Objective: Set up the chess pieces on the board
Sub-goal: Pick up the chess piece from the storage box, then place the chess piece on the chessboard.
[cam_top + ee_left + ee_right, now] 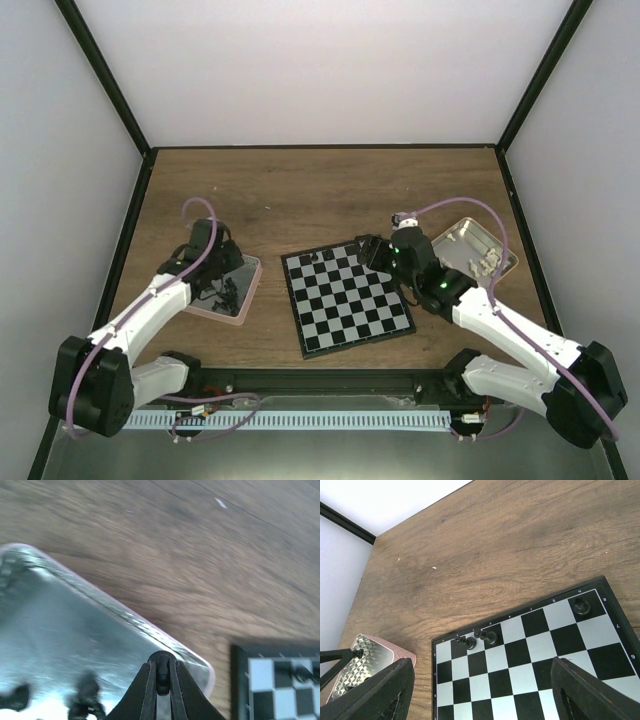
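Observation:
The board [345, 300] of black and pale grey checks lies mid-table. Three black chess pieces stand along its far row: two side by side [467, 642] [487, 636] and one near the corner [581, 607]. My left gripper [163, 680] hovers over the pink-rimmed tray [75, 625] and is shut on a small black chess piece [163, 672]. More black pieces [86, 695] lie in that tray. My right gripper [480, 700] hangs open above the board's far side, with nothing between its fingers [370, 695].
A tan-rimmed grey tin [478, 250] holding whitish pieces sits right of the board. The pink-rimmed tray [240, 290] lies left of it. Bare wooden table [320, 190] stretches behind both, enclosed by white walls.

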Action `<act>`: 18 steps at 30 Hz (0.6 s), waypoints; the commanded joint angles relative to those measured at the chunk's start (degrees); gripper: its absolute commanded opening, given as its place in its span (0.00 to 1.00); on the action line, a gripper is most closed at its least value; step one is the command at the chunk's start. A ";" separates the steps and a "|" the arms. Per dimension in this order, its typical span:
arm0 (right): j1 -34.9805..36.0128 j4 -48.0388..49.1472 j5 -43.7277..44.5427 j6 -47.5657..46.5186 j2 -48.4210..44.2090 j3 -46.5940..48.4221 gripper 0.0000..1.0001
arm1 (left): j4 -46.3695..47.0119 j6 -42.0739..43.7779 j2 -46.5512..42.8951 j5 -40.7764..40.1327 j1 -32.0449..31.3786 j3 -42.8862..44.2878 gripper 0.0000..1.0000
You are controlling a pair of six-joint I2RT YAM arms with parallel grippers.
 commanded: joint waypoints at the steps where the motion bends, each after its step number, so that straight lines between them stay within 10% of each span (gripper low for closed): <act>1: -0.25 0.99 1.09 1.11 -1.26 0.04 0.76 | 1.73 1.09 -0.82 3.03 -6.72 2.01 0.04; 18: -0.25 -4.00 10.49 7.14 -9.00 -2.71 0.76 | 9.25 8.93 19.34 -1.93 -27.43 9.57 0.04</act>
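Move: The left hand, already holding a black chess piece above the far right part of the pink storage box, is bound for the chessboard's far-left squares, some 16 cm to its right, 3 cm ahead and 9 cm down. The box's middle lies about 4 cm back, 4 cm left and 9 cm down; the nearest standing black piece is roughly 20 cm right and 4 cm ahead. From the right hand those squares lie about 15 cm left, 3 cm ahead, 18 cm down. Keeping its pinch on the black piece, the left hand sweeps about 16 cm to the right, off the storage box and over the left edge of the chessboard, rising slightly before sinking and turning some 30 degrees clockwise. The right hand, empty and open, draws off to its right about 3.5 cm and up a little, giving room. ##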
